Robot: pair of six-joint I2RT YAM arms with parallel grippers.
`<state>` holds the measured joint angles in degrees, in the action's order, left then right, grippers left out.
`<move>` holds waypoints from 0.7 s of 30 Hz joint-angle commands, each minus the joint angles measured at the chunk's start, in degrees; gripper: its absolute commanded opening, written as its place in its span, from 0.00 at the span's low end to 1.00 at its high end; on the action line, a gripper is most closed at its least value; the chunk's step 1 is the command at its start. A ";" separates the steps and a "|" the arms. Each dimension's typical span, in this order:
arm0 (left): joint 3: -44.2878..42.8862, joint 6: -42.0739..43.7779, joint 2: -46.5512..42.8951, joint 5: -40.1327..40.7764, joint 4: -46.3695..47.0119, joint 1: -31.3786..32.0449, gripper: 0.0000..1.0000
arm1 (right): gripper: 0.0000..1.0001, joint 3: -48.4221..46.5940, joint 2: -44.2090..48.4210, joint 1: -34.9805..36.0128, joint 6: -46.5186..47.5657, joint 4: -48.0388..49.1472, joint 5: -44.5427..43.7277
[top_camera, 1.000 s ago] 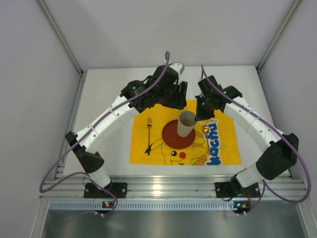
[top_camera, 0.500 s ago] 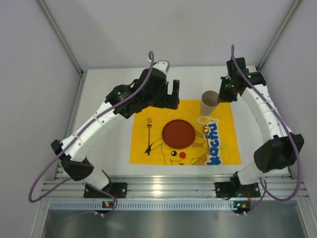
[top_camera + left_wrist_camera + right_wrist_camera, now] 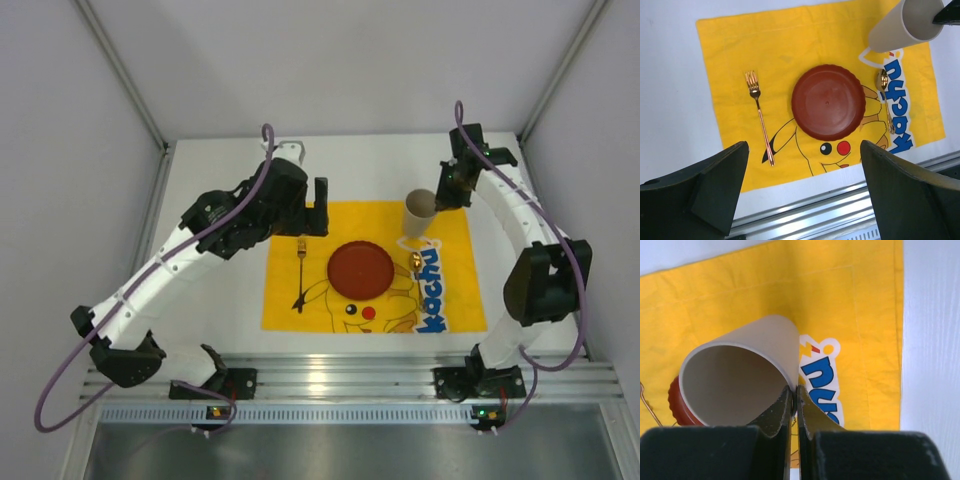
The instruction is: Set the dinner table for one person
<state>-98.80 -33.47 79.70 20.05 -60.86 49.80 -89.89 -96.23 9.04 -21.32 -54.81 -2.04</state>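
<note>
On the white dinner table (image 3: 205, 190) lies a yellow Pikachu cloth (image 3: 455, 300). A dark red plate (image 3: 360, 268) sits at its middle, with a copper fork (image 3: 300, 268) to the left and a gold spoon (image 3: 415, 260) to the right. My right gripper (image 3: 794, 395) is shut on the rim of a beige paper cup (image 3: 740, 370), holding it at the cloth's back right corner (image 3: 420, 212). My left gripper (image 3: 805, 190) is wide open and empty, high above the cloth's back left part (image 3: 318, 208). In the left wrist view, plate (image 3: 828, 101), fork (image 3: 760, 115) and cup (image 3: 905, 25) show below.
A silver aluminium rail (image 3: 340, 375) runs along the table's near edge, with both arm bases bolted to it. Grey walls with metal posts close in the left, right and back sides.
The right gripper carried the cup from over the plate to the cloth's back right corner. The left gripper opened wide and drew back to the left, away from the plate.
</note>
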 commanded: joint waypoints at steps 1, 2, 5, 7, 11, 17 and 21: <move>0.63 -1.94 -3.93 2.97 -3.47 -0.23 0.98 | 0.00 1.90 -0.89 -0.42 -1.61 5.32 -0.15; 1.07 -2.47 -4.37 3.50 -3.82 -0.23 0.98 | 0.00 2.78 -1.15 -0.34 -1.79 6.02 -0.85; 1.68 -3.35 -5.52 3.94 -5.05 -0.32 0.98 | 0.00 3.93 -2.21 -0.34 -1.88 7.25 -0.94; 1.68 -3.61 -5.78 4.03 -5.93 -0.23 0.98 | 0.00 4.89 -2.65 -0.34 -2.14 7.96 -0.86; 1.68 -3.97 -6.05 4.55 -6.55 -0.41 0.98 | 0.00 4.72 -2.83 -0.34 -2.50 8.31 -0.33; 1.86 -3.27 -5.52 4.82 -5.94 -0.76 0.98 | 0.70 3.58 -1.25 -0.16 -2.41 6.91 -0.24; 1.77 -2.48 -5.00 4.73 -4.97 -1.11 0.98 | 0.93 0.42 1.12 -0.25 -2.32 4.89 -0.07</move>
<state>-96.92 -36.67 74.65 23.68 -66.30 49.08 -85.32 -98.74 8.86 -23.73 -49.36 -2.24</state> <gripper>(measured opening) 0.983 0.898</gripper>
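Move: The right hand holds the cup by the right side of its rim, the cup's middle some 4 cm left and 5 cm below. The placemat spot for it lies 4 cm left and about 13 cm below; at that level the spoon is about 13 cm back and 3 cm left, the plate 9 cm back and 19 cm left. From the left hand, the cup is about 12 cm ahead, 25 cm right and 20 cm below. The right hand lowers the cup about 3.5 cm onto the placemat, then opens wide; the left withdraws 4 cm left. ##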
